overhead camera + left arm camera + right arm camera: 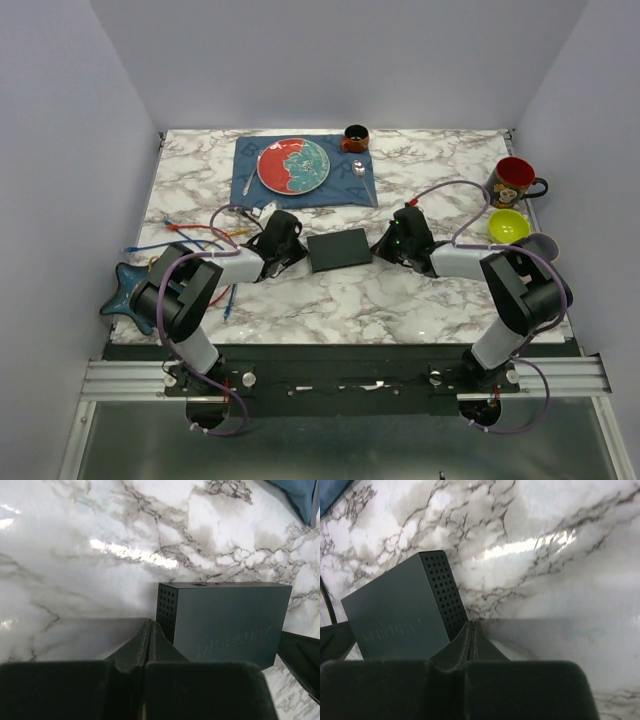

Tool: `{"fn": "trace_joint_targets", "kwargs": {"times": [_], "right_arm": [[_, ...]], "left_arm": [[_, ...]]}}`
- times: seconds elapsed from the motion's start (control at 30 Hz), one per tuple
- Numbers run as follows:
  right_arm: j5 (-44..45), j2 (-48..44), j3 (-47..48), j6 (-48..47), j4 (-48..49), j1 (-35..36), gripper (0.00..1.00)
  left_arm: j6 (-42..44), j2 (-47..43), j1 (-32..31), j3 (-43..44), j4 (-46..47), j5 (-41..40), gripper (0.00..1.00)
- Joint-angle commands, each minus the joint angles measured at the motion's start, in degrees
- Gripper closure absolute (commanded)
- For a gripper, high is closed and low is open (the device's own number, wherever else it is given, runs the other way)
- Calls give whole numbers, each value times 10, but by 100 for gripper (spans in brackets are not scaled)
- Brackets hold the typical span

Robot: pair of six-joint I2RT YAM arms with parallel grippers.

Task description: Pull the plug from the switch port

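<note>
The switch [338,249] is a flat dark grey box lying on the marble table between my two arms. My left gripper [300,256] rests shut and empty beside its left end. In the left wrist view the closed gripper [151,625] sits at the vented side of the switch [230,622]. My right gripper [379,249] is shut and empty by the right end. Its closed tips [472,625] lie just off the perforated side of the switch [395,615]. No plug is seen in the switch in any view.
Loose coloured cables [190,240] lie at the left by a teal star-shaped dish [125,290]. At the back a blue placemat [350,185] carries a red-green plate [293,166] and a brown cup [355,138]. A red mug [513,182] and yellow bowl [508,226] stand right.
</note>
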Motion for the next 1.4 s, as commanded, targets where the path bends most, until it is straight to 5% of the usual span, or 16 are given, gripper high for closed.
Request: {"fn": "trace_joint_targets", "kwargs": {"times": [0.0, 0.2, 0.5, 0.53, 0.57, 0.63, 0.67, 0.7, 0.77, 1.03, 1.07, 1.2, 1.37], "right_arm": [[-46, -11, -55, 27, -11, 60, 99], [-34, -42, -72, 59, -7, 104, 99], [6, -100, -60, 46, -64, 74, 99], [13, -111, -59, 42, -83, 56, 99], [13, -126, -57, 29, -94, 48, 99], [53, -169, -50, 10, -137, 39, 94], [58, -185, -39, -23, -144, 38, 81], [63, -198, -34, -37, -156, 38, 74], [75, -240, -18, -70, -193, 38, 57], [77, -382, -45, -187, -171, 68, 41], [80, -397, -58, -209, -154, 73, 1], [116, -470, -103, -256, -84, 85, 0], [168, -470, -90, -272, -116, 85, 0]], "left_arm": [[-16, -24, -38, -58, -29, 32, 100], [-13, -82, -40, -76, -62, -5, 100], [15, -117, -17, -19, -166, -68, 99], [19, -141, -11, -13, -179, -79, 92], [33, -155, -5, 1, -191, -89, 56], [44, -200, 3, 20, -243, -141, 32], [63, -216, 6, 38, -255, -154, 9], [72, -232, 8, 46, -279, -176, 1], [93, -271, 11, 65, -296, -181, 1], [52, -331, 11, 41, -317, -129, 1], [50, -331, 11, 40, -321, -123, 1], [43, -328, 10, 12, -326, -140, 1], [103, -341, 10, 9, -311, -98, 2]]}}
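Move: The switch is flanked by both shut grippers, their tips at its short sides: its middle lies about 7 cm to the left gripper's right and 1 cm ahead, and about 7 cm to the right gripper's left and 1 cm ahead, roughly at tip height. The pulled cables sprawl some 18 cm left of the left gripper, about 2 cm ahead; the plate is around 24 cm ahead of it and 2 cm right. The spoon is about 19 cm ahead of the right gripper, 2 cm left. Keep both shut grippers against the switch's short ends and drag it back over the table, veering left: right gripper about 6 cm, left only some 3.5. Then open both wide and lift clear, drawing the left up and outward before letting it sink partway; raise the right about 17 cm and to its right, tipping its fingers up some 35 degrees. ##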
